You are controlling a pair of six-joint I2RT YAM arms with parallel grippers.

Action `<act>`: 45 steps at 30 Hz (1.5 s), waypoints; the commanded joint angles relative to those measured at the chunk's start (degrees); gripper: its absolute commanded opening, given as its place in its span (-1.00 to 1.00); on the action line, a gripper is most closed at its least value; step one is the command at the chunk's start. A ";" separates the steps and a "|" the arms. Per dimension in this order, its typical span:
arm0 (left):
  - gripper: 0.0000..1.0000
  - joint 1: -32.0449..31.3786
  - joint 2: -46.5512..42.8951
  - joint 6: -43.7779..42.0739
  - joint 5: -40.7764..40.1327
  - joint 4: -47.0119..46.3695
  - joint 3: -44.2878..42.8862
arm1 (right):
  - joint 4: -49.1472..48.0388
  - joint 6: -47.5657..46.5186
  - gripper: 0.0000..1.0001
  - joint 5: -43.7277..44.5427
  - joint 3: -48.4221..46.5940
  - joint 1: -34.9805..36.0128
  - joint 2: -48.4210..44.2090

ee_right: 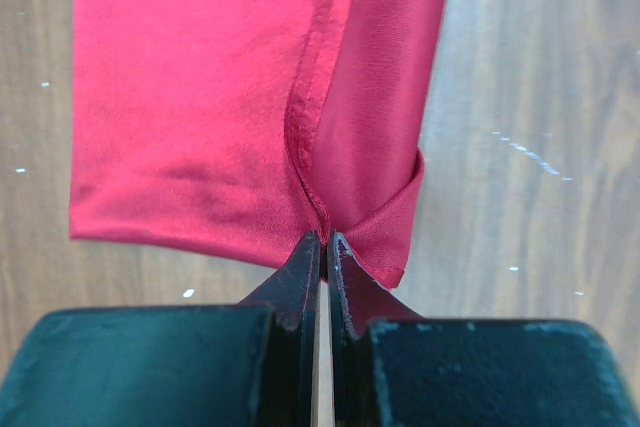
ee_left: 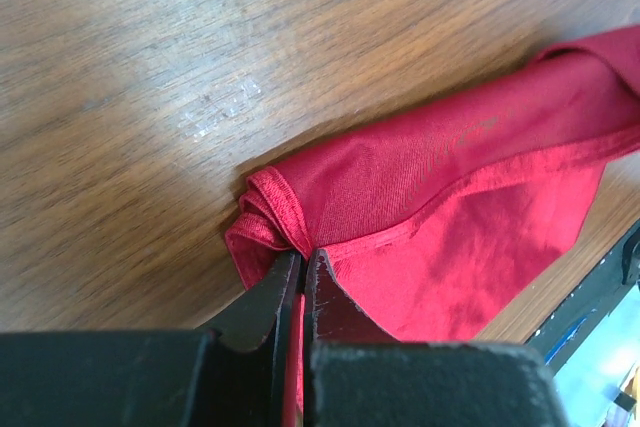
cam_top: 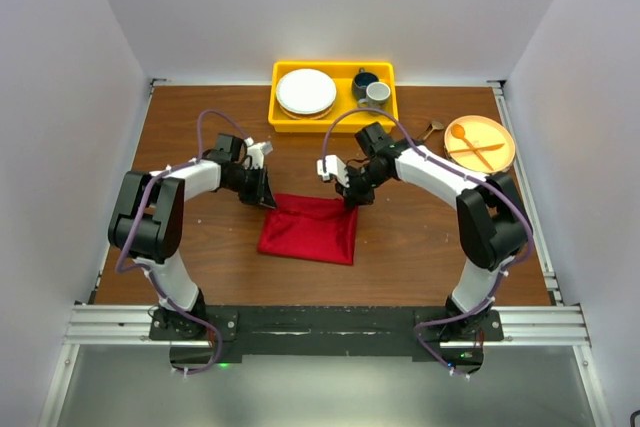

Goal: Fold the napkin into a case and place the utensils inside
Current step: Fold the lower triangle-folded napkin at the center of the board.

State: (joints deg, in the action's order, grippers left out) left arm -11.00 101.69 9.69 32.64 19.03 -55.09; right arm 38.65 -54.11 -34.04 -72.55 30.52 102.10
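Observation:
The red napkin (cam_top: 306, 235) lies folded on the wooden table between the two arms. My left gripper (cam_top: 268, 197) is at its far left corner; the left wrist view shows the gripper (ee_left: 302, 257) shut on the bunched corner of the napkin (ee_left: 450, 207). My right gripper (cam_top: 350, 197) is at the far right corner. In the right wrist view that gripper (ee_right: 325, 239) is shut on the hem of the napkin (ee_right: 200, 97), where a flap folds over. Gold-coloured utensils (cam_top: 478, 147) lie crossed on an orange plate (cam_top: 500, 129) at the right. One spoon (cam_top: 433, 129) lies beside the plate.
A yellow tray (cam_top: 335, 127) at the back centre holds a white plate (cam_top: 306, 92) and two cups (cam_top: 371, 87). White walls close in the table on the left, right and back. Bare wood surrounds the napkin.

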 commanded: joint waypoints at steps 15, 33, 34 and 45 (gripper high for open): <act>-1.00 1.34 -1.75 -7.31 6.81 10.05 -6.69 | -5.35 -0.91 -1.00 8.55 4.35 2.00 8.29; -0.75 2.74 1.78 -13.01 -1.02 10.07 -1.78 | -5.96 -3.64 -1.00 9.26 6.02 2.00 8.11; -0.66 3.53 0.10 -14.25 1.61 9.89 -0.90 | -5.96 -3.64 -1.00 9.26 6.02 2.00 8.20; 0.09 11.00 -19.05 -38.80 22.71 3.49 0.93 | -7.89 -5.92 -1.00 8.56 7.95 1.91 5.65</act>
State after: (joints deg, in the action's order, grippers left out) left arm 0.43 88.09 -13.91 46.54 28.49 -55.77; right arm 30.98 -57.17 -31.05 -67.31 32.69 106.89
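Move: Both hands already pinch the folded napkin's far corners. From the left hand, low at the board, the napkin's middle lies about 8 cm right, 5 cm back and 2 cm down, and the yellow tray some 24 cm ahead and 13 cm right. From the right hand, held higher, the middle is about 9 cm left, 5 cm back and 6 cm down, the tray 24 cm ahead and 4 cm left, the dark-handled spoon 14 cm ahead and 16 cm right. The right hand lowers its pinched corner about 5 cm to the board, easing back a little on the way, and stays there with its fingers shut on the cloth as an anchor. The left hand first waits, then lifts its corner a couple of centimetres, draws it roughly 3 cm back and slightly left away from the right hand and sets it down, then opens, lets go and climbs about 7 cm clear, heading forward and left as its fingers tip some 15 degrees outward. ##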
